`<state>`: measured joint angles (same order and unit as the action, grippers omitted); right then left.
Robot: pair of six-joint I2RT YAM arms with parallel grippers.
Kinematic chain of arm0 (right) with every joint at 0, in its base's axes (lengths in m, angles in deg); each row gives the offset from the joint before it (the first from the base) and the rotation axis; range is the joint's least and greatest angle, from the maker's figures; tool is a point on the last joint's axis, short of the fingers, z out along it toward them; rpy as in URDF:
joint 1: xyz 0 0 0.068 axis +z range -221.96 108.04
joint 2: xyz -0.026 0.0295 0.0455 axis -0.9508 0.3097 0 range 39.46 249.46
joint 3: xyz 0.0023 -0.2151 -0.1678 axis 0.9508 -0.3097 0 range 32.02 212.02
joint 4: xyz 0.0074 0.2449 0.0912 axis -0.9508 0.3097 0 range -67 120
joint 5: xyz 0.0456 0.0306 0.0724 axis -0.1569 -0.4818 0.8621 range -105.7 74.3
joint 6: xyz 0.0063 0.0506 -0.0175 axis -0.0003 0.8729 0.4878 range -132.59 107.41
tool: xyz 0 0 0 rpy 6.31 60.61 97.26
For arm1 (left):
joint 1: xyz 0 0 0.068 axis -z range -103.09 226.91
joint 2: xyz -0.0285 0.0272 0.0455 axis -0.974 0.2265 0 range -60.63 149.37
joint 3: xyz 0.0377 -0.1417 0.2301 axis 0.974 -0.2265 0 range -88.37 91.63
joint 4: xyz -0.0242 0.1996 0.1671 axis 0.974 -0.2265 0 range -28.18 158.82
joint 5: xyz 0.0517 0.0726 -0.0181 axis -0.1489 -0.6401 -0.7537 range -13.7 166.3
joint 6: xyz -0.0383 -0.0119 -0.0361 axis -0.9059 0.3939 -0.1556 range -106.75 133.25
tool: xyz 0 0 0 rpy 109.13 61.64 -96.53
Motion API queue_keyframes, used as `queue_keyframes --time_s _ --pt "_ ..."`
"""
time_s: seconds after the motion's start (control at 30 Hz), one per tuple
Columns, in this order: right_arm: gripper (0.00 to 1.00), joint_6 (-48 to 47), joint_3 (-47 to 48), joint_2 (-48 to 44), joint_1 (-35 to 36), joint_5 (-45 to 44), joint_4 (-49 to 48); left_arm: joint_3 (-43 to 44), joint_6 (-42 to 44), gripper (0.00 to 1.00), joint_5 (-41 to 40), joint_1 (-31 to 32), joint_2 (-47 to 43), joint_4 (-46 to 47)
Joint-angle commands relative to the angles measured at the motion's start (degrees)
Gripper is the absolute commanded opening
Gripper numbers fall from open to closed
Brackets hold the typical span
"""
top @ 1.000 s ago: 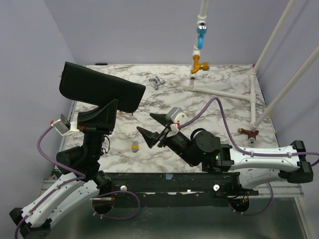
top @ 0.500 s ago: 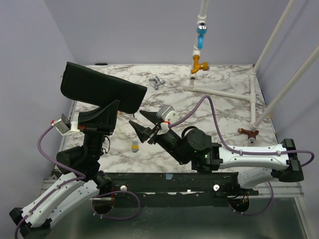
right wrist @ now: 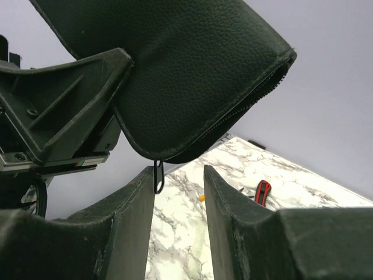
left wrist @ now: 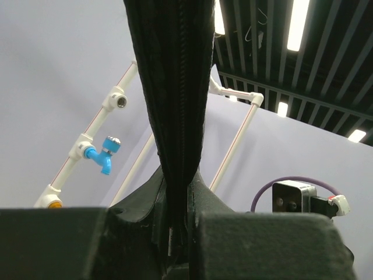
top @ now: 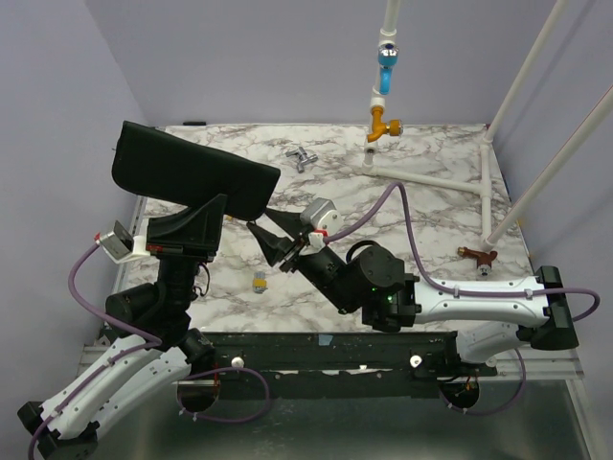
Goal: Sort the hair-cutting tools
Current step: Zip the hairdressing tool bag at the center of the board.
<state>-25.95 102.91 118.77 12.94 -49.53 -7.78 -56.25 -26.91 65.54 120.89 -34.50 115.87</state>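
Note:
My left gripper [top: 213, 203] is shut on the lower edge of a black zip pouch [top: 192, 171] and holds it up over the left of the table. From the left wrist the pouch [left wrist: 175, 87] runs edge-on up out of that gripper [left wrist: 178, 195]. My right gripper [top: 262, 226] sits at the pouch's lower right corner, jaws open with a gap. In the right wrist view the pouch [right wrist: 175, 70] hangs just above the right gripper [right wrist: 179, 172]. Its zipper pull [right wrist: 158, 178] dangles against the inner face of the left finger. No comb or scissors can be made out; the hair-cutting tools are hidden.
A red-handled tool [right wrist: 262, 192] lies on the marble beyond the pouch. A small silver metal piece [top: 302, 158] lies at the back and a small yellow thing [top: 259, 283] near the front. White pipes [top: 431, 180] with a blue tap [top: 385, 72] stand at the back right.
My right gripper has moved left and back to the pouch's corner, and its jaws have narrowed. The left gripper and the pouch have hardly moved.

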Motion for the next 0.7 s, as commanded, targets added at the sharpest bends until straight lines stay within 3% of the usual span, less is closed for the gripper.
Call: queue_keyframes --time_s 0.0,0.23,0.57,0.67 --pt "0.40 -0.9 2.3 1.1 -0.2 -0.6 -2.8 0.1 -0.4 0.00 1.9 -0.1 -1.0 2.0" --pt "0.31 -1.1 3.0 2.0 -0.2 -1.1 -3.1 -0.4 -0.4 0.00 1.9 -0.1 -1.5 1.7" --pt "0.03 -0.8 2.9 1.7 -0.2 -1.1 -1.9 -0.8 -0.4 0.00 1.6 -0.1 -2.3 1.5" --pt "0.01 -1.8 2.9 1.7 -0.2 -2.4 -1.6 -0.9 -0.4 0.00 1.5 -0.1 -2.5 1.3"
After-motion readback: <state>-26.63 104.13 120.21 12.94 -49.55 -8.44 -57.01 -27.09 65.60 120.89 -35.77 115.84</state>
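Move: The zipper pull, a small loop under the bag's lower corner, hangs nearly between the right fingertips, about 2 cm left of that hand point, level with it in height and reach. The middle of the hairdressing tool bag is some 8 cm left, 4 cm farther out and 7 cm up. The left gripper's tips on the bag are 6 cm left, 1 cm ahead and 6 cm up. From the left hand the pull lies about 5 cm right, 1 cm back and 5 cm down. The right hand all but stays in place, easing only about half a centimetre left towards the pull, while its fingers go from a little under half open to fully shut and pinch the thin zipper pull right below the bag's lower corner. The left hand keeps its grip on the bag and holds it up almost still, drifting back by less than half a centimetre, with no turn of either wrist worth telling. ##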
